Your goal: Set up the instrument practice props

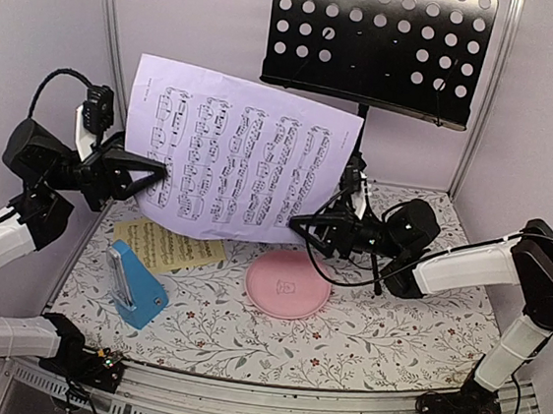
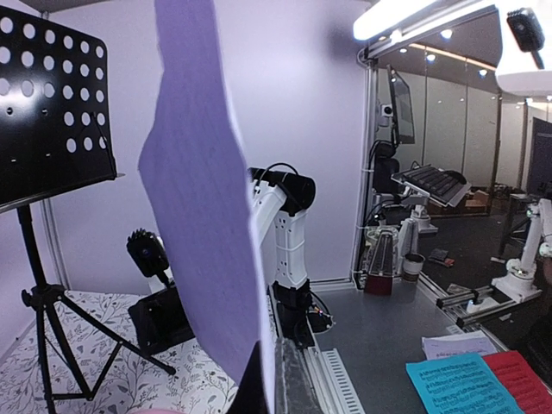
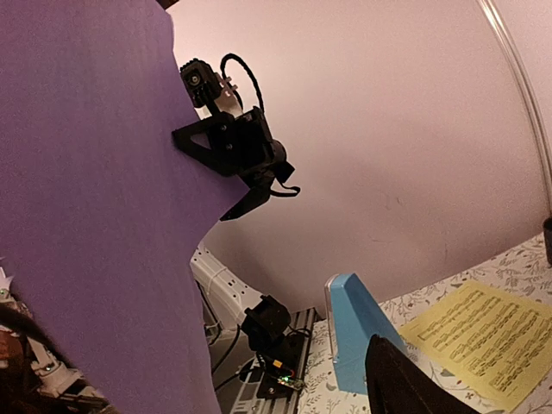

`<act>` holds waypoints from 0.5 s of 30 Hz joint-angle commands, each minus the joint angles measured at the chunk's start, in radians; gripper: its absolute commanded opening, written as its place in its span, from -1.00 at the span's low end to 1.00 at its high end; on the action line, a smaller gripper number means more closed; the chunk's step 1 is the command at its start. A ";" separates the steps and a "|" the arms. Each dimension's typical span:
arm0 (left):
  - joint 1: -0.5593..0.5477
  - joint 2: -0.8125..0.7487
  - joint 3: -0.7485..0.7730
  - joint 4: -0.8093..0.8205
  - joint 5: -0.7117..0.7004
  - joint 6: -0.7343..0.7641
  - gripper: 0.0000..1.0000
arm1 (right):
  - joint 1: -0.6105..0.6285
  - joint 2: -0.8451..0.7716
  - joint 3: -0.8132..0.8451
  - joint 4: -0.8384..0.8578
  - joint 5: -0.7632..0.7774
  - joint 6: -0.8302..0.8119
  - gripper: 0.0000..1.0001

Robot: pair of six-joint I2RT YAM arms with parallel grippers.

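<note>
My left gripper [image 1: 159, 177] is shut on the left edge of the lilac sheet of music [image 1: 232, 158] and holds it upright in the air, printed side toward the top camera. The left wrist view shows the sheet [image 2: 203, 198] at a slant, close up. My right gripper [image 1: 304, 228] is at the sheet's lower right corner with its jaws apart. One finger [image 3: 401, 384] shows, the other is hidden behind the paper [image 3: 86, 198]. The black music stand [image 1: 378, 40] stands at the back right with a bare desk. The yellow sheet [image 1: 168, 247] and blue metronome [image 1: 137, 289] lie on the table at the left.
A pink round plate [image 1: 288, 283] sits mid-table, just below the right gripper. The stand's pole and tripod legs [image 2: 52, 336] rise behind the right arm. Walls close in the back and both sides.
</note>
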 commanded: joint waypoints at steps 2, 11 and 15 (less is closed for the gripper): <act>-0.019 0.016 -0.003 0.035 -0.054 0.016 -1.00 | 0.007 -0.072 0.000 0.064 -0.033 0.009 -0.16; -0.014 0.011 0.015 -0.414 -0.371 0.272 0.20 | 0.006 -0.273 -0.017 -0.457 0.082 -0.216 -1.00; -0.003 0.037 0.078 -0.661 -0.565 0.361 0.92 | 0.006 -0.345 0.056 -0.975 0.232 -0.410 -1.00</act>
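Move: Hanging from the left hand's closed fingers, the purple sheet has its middle about 11 cm to that hand's right and 4 cm ahead, roughly level; the yellow sheet lies about 28 cm ahead and 12 cm left on the table. From the right hand the purple sheet's middle is about 10 cm left, straight ahead 0, and 10 cm up. The pink plate lies 12 cm ahead, 2 cm right and well below; the stand's tray some 33 cm ahead, 14 cm right and higher. Pinching the purple sheet near its lower right corner, the right hand shuts its half-closed fingers as it rises about 4 cm and eases right and slightly back. Once they are shut, the left fingers open wide, letting go of the left side, and the left hand swings forward about 7 cm and down 3 along the sheet, turning some 20 degrees counter-clockwise. ##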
